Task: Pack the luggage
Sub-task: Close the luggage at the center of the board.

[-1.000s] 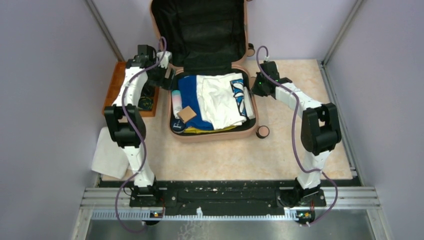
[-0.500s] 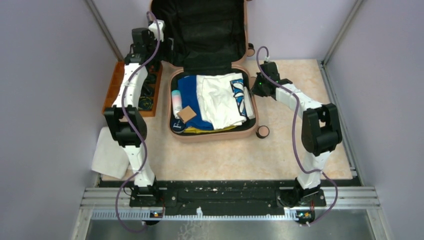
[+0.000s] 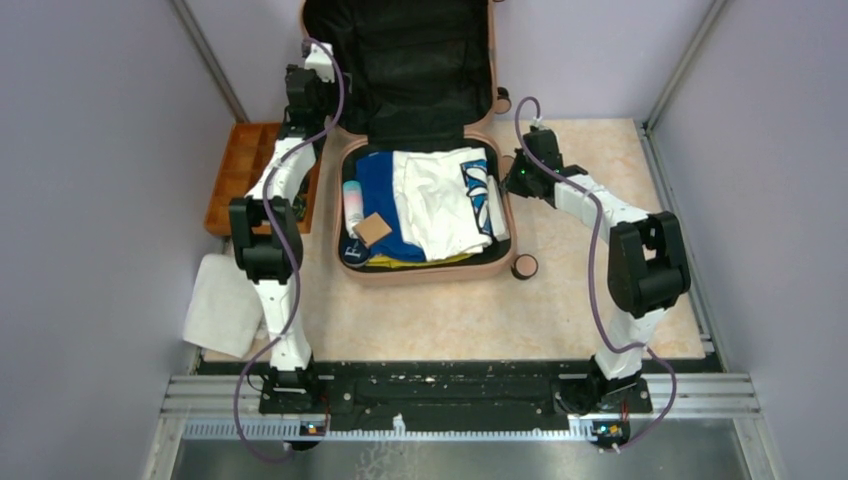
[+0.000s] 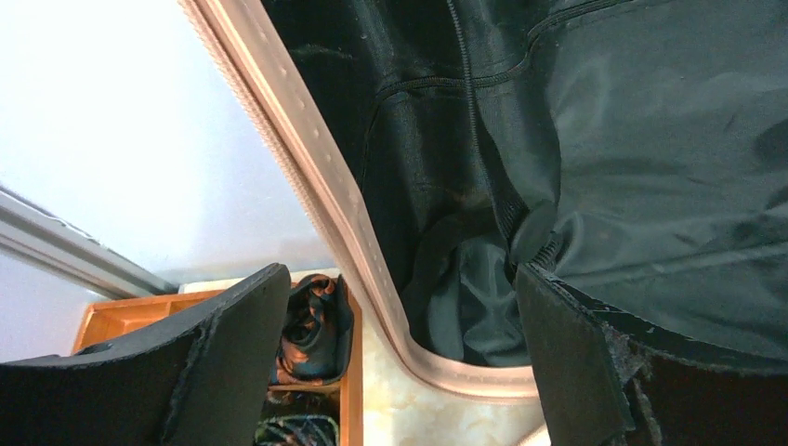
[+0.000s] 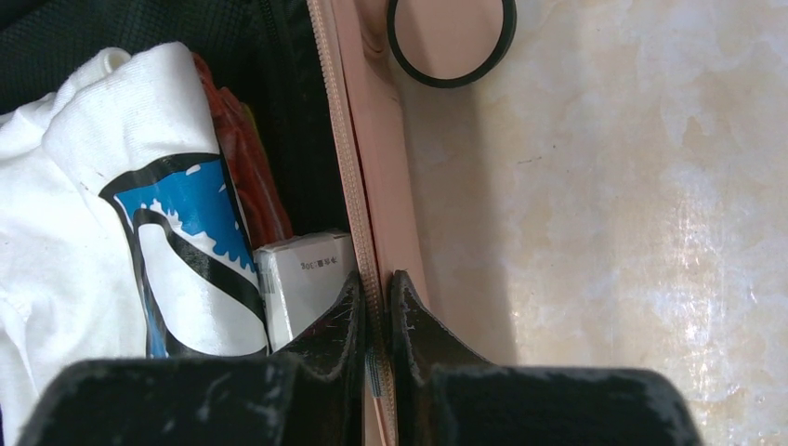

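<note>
The peach-pink luggage (image 3: 425, 272) lies open, its black-lined lid (image 3: 400, 60) upright against the back wall. The base holds a white T-shirt (image 3: 435, 200) with a blue print, a blue garment (image 3: 378, 195), a tube (image 3: 352, 203) and a brown card (image 3: 373, 228). My left gripper (image 3: 305, 85) is open and high at the lid's left edge. In the left wrist view the lid's rim (image 4: 307, 158) curves between the wide fingers of the left gripper (image 4: 400, 279). My right gripper (image 5: 376, 279) is shut on the base's right zipper rim (image 5: 372, 139), next to a white box (image 5: 302, 279).
An orange compartmented tray (image 3: 240, 165) with dark rolled items (image 4: 311, 325) stands left of the luggage. A white cloth (image 3: 222, 315) lies at the table's near left. A pink-and-black wheel (image 3: 525, 265) sits by the base's right front corner. Pale lavender walls close in on three sides.
My left arm rose from beside the base's back left corner and swung up to the lid's left edge, jaws still open. The right arm has hardly moved.
</note>
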`<state>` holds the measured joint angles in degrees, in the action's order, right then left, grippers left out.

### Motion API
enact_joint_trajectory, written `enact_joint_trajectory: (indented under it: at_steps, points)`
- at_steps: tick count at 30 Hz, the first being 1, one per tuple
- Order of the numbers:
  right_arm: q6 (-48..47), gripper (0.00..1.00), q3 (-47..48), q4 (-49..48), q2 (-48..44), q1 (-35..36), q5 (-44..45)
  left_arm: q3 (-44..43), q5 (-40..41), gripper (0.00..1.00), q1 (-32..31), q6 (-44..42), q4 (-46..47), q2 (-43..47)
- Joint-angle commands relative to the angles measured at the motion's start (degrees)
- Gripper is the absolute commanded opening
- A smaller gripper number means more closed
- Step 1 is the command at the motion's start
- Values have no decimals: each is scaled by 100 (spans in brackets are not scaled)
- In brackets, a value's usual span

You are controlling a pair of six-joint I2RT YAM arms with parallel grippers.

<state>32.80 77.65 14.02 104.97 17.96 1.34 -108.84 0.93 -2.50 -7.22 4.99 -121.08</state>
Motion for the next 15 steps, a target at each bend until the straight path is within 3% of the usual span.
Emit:
enact_joint_trajectory:
  at_steps: [1, 10, 12, 15]
  points:
    - [54, 0, -273, 485, -337, -23, 23, -351, -31, 96, 25, 10, 969, -242]
    - [42, 0, -485, 457, -494, -28, 58, -329, -377, 96, 79, 551, 1268, -312]
    - [71, 0, -470, 465, -495, -25, 47, -422, -686, 73, 99, 682, 1295, -420]
    - [104, 0, -401, 483, -496, -25, -36, -684, -761, 31, 99, 934, 1310, -621]
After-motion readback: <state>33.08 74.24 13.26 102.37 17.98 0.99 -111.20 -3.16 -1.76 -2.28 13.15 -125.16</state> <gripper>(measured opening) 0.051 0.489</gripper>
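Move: The left edge of the luggage's raised lid stands about 3 cm ahead of the open left hand and about 1 cm to its left, at its height. The hinge is some 8 cm back, 18 cm right and 17 cm below, and the wooden tray 18 cm back, 13 cm left and 25 cm down. From the right hand, already pinching the case's right rim, that lid edge lies about 21 cm ahead, 35 cm left and 15 cm up. Left reaches 2 cm forward and half-closes around the lid's left edge; right, still pinching, draws back 1 cm. ##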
